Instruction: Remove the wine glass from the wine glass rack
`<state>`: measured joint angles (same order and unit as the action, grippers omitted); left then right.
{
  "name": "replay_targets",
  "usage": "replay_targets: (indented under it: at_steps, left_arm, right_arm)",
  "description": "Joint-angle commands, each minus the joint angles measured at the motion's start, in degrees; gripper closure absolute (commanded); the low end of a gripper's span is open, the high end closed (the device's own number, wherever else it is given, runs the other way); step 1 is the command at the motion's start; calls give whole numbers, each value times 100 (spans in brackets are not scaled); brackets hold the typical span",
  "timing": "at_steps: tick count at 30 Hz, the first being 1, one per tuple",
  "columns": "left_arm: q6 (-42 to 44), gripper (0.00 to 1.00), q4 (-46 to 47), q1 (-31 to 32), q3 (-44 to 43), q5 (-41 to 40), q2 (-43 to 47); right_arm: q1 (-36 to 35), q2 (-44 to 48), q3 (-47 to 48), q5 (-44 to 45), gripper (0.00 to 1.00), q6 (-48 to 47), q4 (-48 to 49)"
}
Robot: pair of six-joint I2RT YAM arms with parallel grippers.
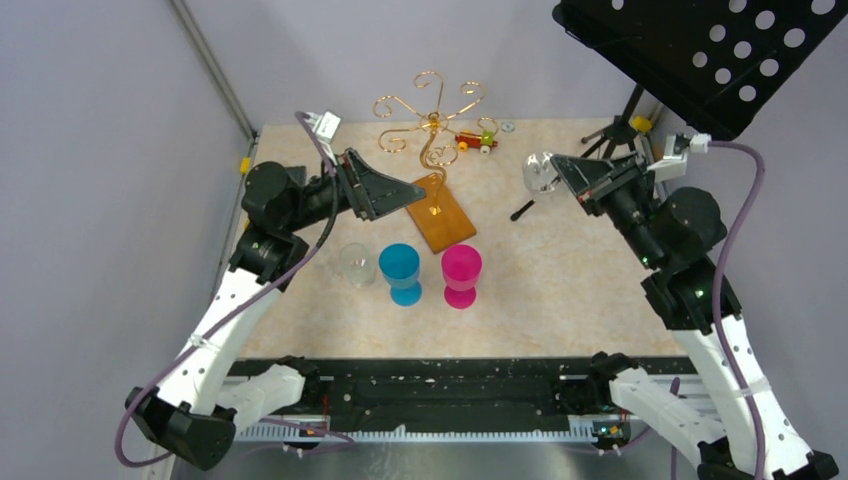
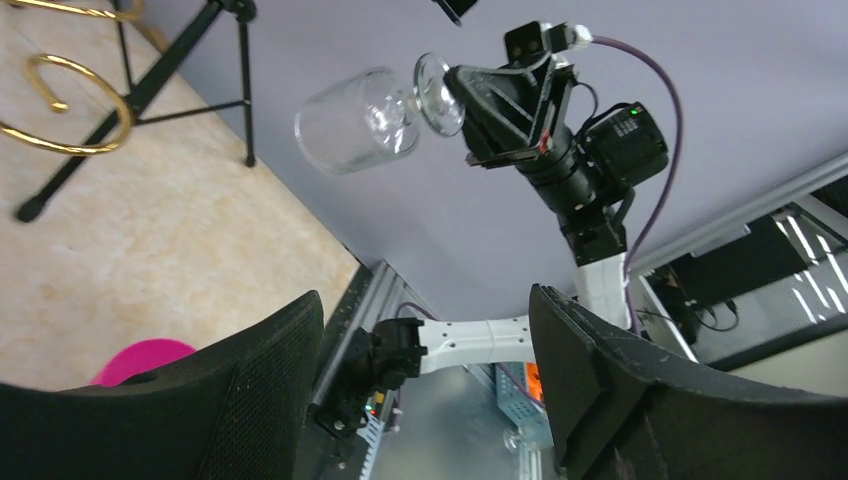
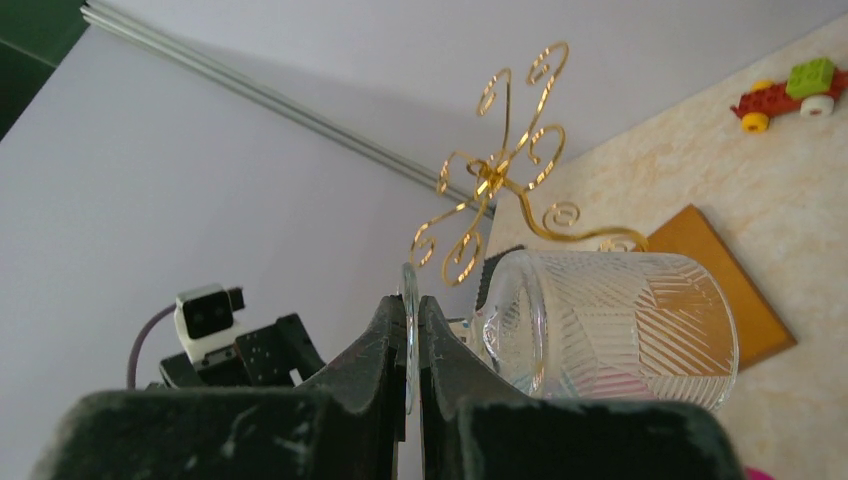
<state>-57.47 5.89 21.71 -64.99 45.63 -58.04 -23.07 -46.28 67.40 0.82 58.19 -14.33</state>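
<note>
The clear ribbed wine glass hangs in the air on its side, right of the wine glass rack and apart from it. My right gripper is shut on its flat foot, which shows pinched between the fingers in the right wrist view, gripper, bowl. The wine glass rack is gold wire with curled arms on an orange-brown wooden base; no glass hangs on it. My left gripper hovers by the rack's stem, open and empty. The left wrist view also catches the glass.
On the table in front of the rack stand a clear glass, a blue cup and a pink cup. A toy car lies behind the rack. A black music stand with tripod legs fills the far right.
</note>
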Motion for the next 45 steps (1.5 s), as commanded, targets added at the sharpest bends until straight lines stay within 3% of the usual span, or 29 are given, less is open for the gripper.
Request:
replay_targets:
  at_steps: [1,9,17,25,36,41,44,45]
  left_arm:
    - [-225,22,589,513,97,-167,-305]
    - [-596,22,943,1404,104,-430,-1183]
    - [-924,25,1201,1807,-3,-532,-1955]
    - [-1518,53,1785,1862,-126,-360,-2389]
    - [-1958,66,2187,1907,-167,-239,-2614]
    - [-2097,81,2323,1924,-256,-139,-2773]
    - [-2148,99,2409,1926,-294,-69,-2813]
    - [-2151,100,2424,1930,-300,-63,-2805]
  right_arm:
    - [16,451,-492,-589,100,299,81]
    - [20,809,-1442,-1319,100,773,740]
    - [14,772,-1601,-1627,100,771,945]
    - [16,745,-1700,-1743,100,738,1028]
    - [18,600,-1787,-1925,100,658,1184]
    - [19,522,-1770,-2035,100,524,1202]
    - [21,479,-1733,-2050,100,397,1144]
    - [22,478,-1723,-2043,100,359,1087]
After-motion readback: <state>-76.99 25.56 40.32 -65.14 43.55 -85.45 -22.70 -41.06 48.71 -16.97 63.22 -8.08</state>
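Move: Hanging upside down from the right hand, its foot already pinched, the clear wine glass has its middle about 2 cm ahead, 2 cm left and 7 cm below that hand. From the open left hand it lies some 20 cm right, 6 cm ahead and 6 cm lower. The pink glass stands roughly 11 cm right of the left hand and 1 cm back, the blue glass straight below, both about 34 cm down; the rack's middle is 18 cm ahead, 6 cm right, 22 cm below. Swinging right about 14 cm and down some 9 cm, the left hand goes to the wine glass's foot, tipping down about 25 degrees and turning clockwise, then closes its fingers and pinches the foot. The right hand keeps its grip, sinking about 10 cm while easing left and a little back towards the left hand, turning counter-clockwise, then holds nearly still. ##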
